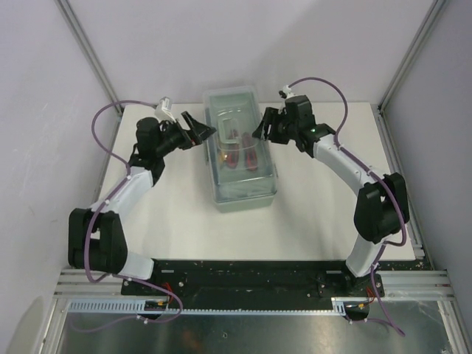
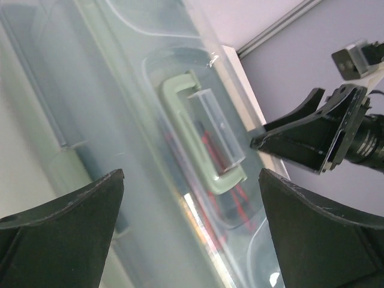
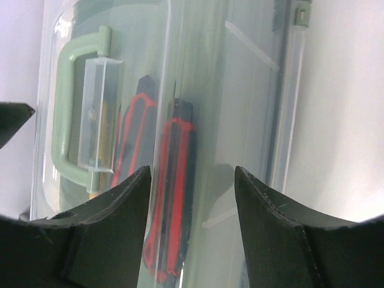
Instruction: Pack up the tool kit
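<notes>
The tool kit (image 1: 240, 151) is a sage-green box lying lengthwise in the middle of the white table, with its clear lid down. Red-and-black tools (image 3: 174, 198) show through the lid beside the green carry handle (image 3: 63, 120). My left gripper (image 1: 203, 131) hovers at the box's far left edge, open, with nothing between its fingers; in its wrist view, the left gripper (image 2: 191, 174) looks down on the lid and the handle (image 2: 174, 114). My right gripper (image 1: 259, 131) faces it from the box's right side. The right gripper (image 3: 192, 171) stands open over the lid, holding nothing.
The white table (image 1: 317, 214) ends at aluminium frame rails on the right (image 1: 402, 184) and at the near edge (image 1: 251, 279). Pale walls close in the back and both sides. Purple cables loop off both arms.
</notes>
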Controlling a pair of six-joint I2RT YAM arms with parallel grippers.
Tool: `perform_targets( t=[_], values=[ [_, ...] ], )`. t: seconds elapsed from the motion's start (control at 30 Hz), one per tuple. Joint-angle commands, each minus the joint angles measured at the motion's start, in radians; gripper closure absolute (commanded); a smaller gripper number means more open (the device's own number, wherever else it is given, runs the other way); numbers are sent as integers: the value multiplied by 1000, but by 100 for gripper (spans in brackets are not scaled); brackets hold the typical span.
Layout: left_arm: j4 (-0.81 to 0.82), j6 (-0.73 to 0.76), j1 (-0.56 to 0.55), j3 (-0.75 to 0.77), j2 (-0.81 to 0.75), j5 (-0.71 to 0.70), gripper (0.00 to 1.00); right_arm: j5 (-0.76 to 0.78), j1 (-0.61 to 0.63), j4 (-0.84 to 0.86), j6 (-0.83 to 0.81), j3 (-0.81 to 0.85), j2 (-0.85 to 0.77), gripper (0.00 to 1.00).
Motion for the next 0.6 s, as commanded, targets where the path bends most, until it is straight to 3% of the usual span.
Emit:
perform_targets(
  t=[0.0, 0.3, 0.47, 0.57],
  values=[
    [-16, 20, 4, -14, -101, -43, 2, -126, 138, -181, 56, -66, 34, 50],
    [-352, 168, 9, 12, -308, -298, 0, 186, -6, -265, -15, -70, -182, 25],
    [-568, 240, 10, -1, -482, -489, 1, 361, -79, -358, -44, -107, -385, 20],
    [-654, 286, 9, -34, -593, -531, 0, 452, -109, -382, -59, -178, -531, 18]
  ],
)
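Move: The closed tool kit's middle lies about 7 cm to the right hand's left, 6 cm back and 6 cm lower, with that hand still at the kit's right rim. Of the things on and in the kit, the handle is about 9 cm left and 1 cm back of the right hand, and the nearer red tool about 4 cm left and 7 cm back. From the left hand, the kit's middle is some 11 cm right, 4 cm back and 10 cm lower. The tool kit's right rim, where the right fingers are still at 0.60 of their opening, gets a last short shift of about 3 cm left and slightly back; then the right hand reverses and draws away some 13 cm to the right, also back and rising, opening wider and turning clockwise. The left hand, wide open, retreats about 12 cm left, back and up, swinging counter-clockwise. ##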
